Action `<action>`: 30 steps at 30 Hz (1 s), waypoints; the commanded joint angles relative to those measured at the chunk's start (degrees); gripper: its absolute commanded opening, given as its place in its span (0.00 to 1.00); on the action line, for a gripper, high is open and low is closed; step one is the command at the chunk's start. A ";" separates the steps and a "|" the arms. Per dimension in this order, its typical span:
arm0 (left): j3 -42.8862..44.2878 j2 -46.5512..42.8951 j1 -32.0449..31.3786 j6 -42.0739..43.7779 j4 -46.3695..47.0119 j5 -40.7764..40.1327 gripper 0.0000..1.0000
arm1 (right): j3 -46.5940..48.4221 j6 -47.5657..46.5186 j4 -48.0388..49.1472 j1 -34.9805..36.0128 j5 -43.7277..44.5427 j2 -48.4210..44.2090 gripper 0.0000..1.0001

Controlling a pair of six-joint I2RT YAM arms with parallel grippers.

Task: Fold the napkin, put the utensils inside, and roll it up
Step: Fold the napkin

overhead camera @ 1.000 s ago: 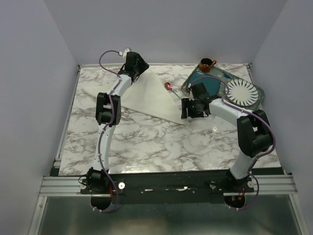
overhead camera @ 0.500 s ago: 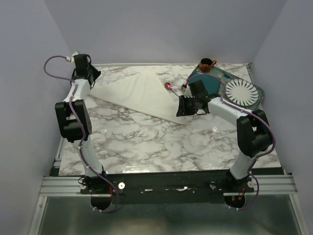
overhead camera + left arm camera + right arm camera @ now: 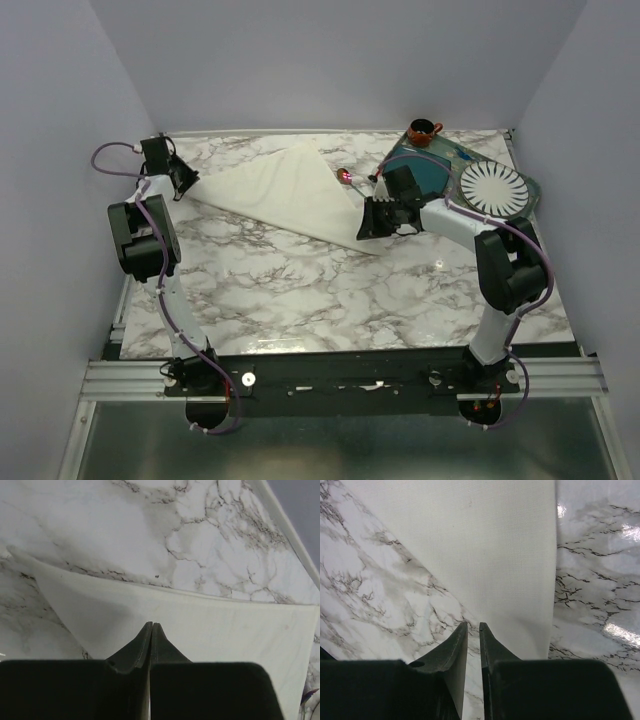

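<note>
The cream napkin lies flat on the marble table, folded into a triangle. My left gripper is at its far left corner. In the left wrist view that gripper is shut, its tips meeting just over the cloth, and no cloth shows between them. My right gripper is at the napkin's near right corner. In the right wrist view its jaws stand a narrow gap apart over the cloth's edge, with marble showing between them. The spoon lies on the table next to the napkin's right edge.
At the back right a teal tray carries a white ribbed plate, and a small brown cup stands on its back left corner. Walls close in the table on the left, back and right.
My left arm swung from the napkin's back point to its far left corner and its jaws closed. The right gripper crept left to the near right corner, and its jaws narrowed.
</note>
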 commanded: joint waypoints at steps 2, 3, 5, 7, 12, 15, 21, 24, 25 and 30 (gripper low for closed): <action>1.44 1.00 0.56 -1.11 3.78 1.02 0.08 | -1.31 0.37 1.15 0.17 1.54 -0.07 0.23; 2.23 1.53 0.56 -1.55 3.17 -0.99 0.08 | -1.49 0.55 1.15 -0.09 1.90 -0.07 0.23; 3.02 2.68 0.64 -1.99 1.50 -2.85 0.07 | -1.84 0.72 0.97 -0.62 3.47 -0.16 0.23; 4.69 3.29 0.73 -1.99 -1.13 -7.92 0.06 | -2.63 0.64 0.71 -1.76 4.10 -0.51 0.23; 6.27 3.47 1.43 0.64 -5.53 -15.59 0.05 | -4.92 0.29 0.45 -2.12 6.47 -1.74 0.23; 8.99 4.70 1.87 2.05 -10.54 -19.63 0.05 | -6.50 0.64 0.45 -2.12 6.82 -1.48 0.23; 17.43 8.22 2.75 4.34 -18.89 -21.58 0.08 | -11.33 0.90 0.01 -2.12 8.58 -3.84 0.23; 16.75 6.91 2.58 4.25 -19.35 -20.97 0.08 | -11.34 0.11 -0.78 -2.12 8.14 -6.57 0.23; 15.96 5.86 2.40 3.55 -18.73 -20.62 0.08 | -10.47 0.11 -1.13 -2.21 7.88 -7.10 0.23; 9.98 -0.57 1.35 0.56 -10.56 -15.61 0.10 | -2.75 0.99 -2.28 -2.12 3.93 -4.65 0.24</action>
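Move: The folded napkin's left corner lies about 8 cm to the left hand's left, some 3 cm farther out and a few centimetres below, with the table's left edge roughly 12 cm left and level. The right hand has the napkin's right corner about 5 cm to its right, 5 cm back and 4 cm below; the red ladle's middle is some 11 cm straight ahead of it, and the teal dish about 17 cm ahead and 14 cm right. The left hand, fingers kept nearly shut, first edges a centimetre or so forward and up, then sweeps about 8 cm left over the napkin to its left corner, sinking slightly and rolling its left side up as it tips down and turns some 10–15 degrees counter-clockwise. Meanwhile the right hand, its small finger gap unchanged, goes about 5 cm right, then also some 3 cm back, towards the right corner, sinking about 4 cm before rising again by 2; contact with the cloth can't be made out for either hand. ##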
